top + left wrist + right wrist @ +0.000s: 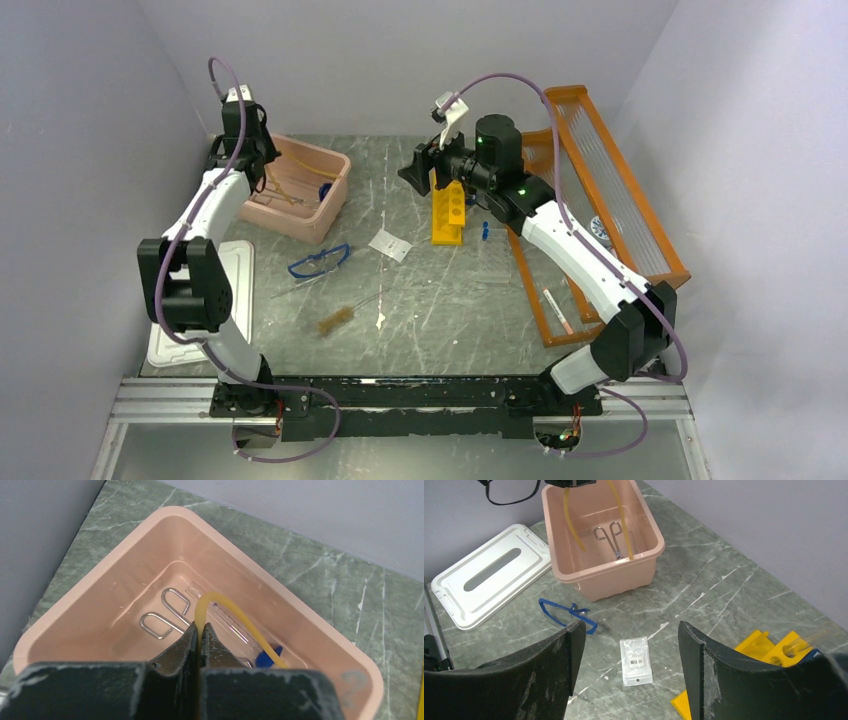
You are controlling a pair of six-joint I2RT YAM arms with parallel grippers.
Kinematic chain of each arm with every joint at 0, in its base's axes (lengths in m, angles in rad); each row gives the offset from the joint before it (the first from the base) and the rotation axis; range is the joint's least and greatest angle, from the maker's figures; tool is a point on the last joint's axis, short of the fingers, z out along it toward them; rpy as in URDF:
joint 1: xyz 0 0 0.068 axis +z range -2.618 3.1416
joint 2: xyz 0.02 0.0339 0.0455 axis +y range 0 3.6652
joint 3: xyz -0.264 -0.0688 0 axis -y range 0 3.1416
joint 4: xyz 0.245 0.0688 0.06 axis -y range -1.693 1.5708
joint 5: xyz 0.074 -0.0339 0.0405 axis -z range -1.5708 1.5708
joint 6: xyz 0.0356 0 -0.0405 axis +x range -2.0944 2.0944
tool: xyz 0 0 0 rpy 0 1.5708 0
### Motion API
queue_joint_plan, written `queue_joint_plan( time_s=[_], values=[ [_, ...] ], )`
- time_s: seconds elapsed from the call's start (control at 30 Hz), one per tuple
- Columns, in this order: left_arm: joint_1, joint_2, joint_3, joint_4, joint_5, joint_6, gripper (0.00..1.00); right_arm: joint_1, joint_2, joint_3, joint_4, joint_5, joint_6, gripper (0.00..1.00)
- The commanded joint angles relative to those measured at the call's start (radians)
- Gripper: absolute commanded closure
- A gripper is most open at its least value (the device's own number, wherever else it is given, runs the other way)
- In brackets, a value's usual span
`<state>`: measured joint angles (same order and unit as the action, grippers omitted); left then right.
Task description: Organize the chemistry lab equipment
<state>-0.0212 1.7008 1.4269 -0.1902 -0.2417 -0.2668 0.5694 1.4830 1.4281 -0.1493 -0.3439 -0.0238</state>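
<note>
My left gripper (201,630) hangs over the pink tub (90,587), shut on the amber rubber tubing (235,617), which loops down into the tub. Metal scissors (167,612), a clear glass tube (227,625) and a blue cap (265,657) lie on the tub's floor. My right gripper (630,627) is open and empty, raised above the white packet (636,661). The blue-framed goggles (320,262) and the wire tube brush (337,320) lie on the table in front of the tub. Tiny blue caps (485,230) sit right of a yellow tube stand (448,212).
The tub's white lid (225,270) lies flat at the left edge, beside my left arm. A big orange shelf rack (610,190) fills the right side, with a glass tube (558,310) on its near end. Grey walls close in on three sides.
</note>
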Motion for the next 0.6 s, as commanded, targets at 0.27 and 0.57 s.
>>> queue_joint_plan(
  time_s=[0.27, 0.57],
  values=[
    [0.075, 0.116, 0.012, 0.176, -0.021, -0.022, 0.59, -0.006, 0.043, -0.013, 0.043, -0.002, 0.014, 0.29],
    [0.070, 0.042, 0.097, 0.029, 0.198, 0.047, 0.48, 0.004, 0.088, -0.018, 0.052, 0.003, 0.104, 0.32]
  ],
)
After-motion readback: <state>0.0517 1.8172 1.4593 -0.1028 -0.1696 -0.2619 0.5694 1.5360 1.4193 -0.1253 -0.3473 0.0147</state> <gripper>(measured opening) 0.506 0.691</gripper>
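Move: The left hand, pinching the yellow rubber tube partway along, hovers over the pink bin; the bin's middle is about 14 cm below, some 3 cm back and 2 cm right. The metal tongs on the bin floor are about 20 cm below, 3 cm back and 3 cm right; the blue piece there is nearly level and 12 cm right. The blue goggles lie 18 cm back and 10 cm right. From the right hand, the bin is 10 cm ahead, 33 cm left. Still pinching the yellow tube, the left hand sinks about 4 cm towards the bin floor while swinging some 4 cm left and a little forward, and on the way down its fingers open from nearly shut to about half wide and let go of the tube; then it turns back, rising and easing right by about a centimetre each. The right hand, empty and wide open, sinks about 2 cm and drifts slightly forward. ##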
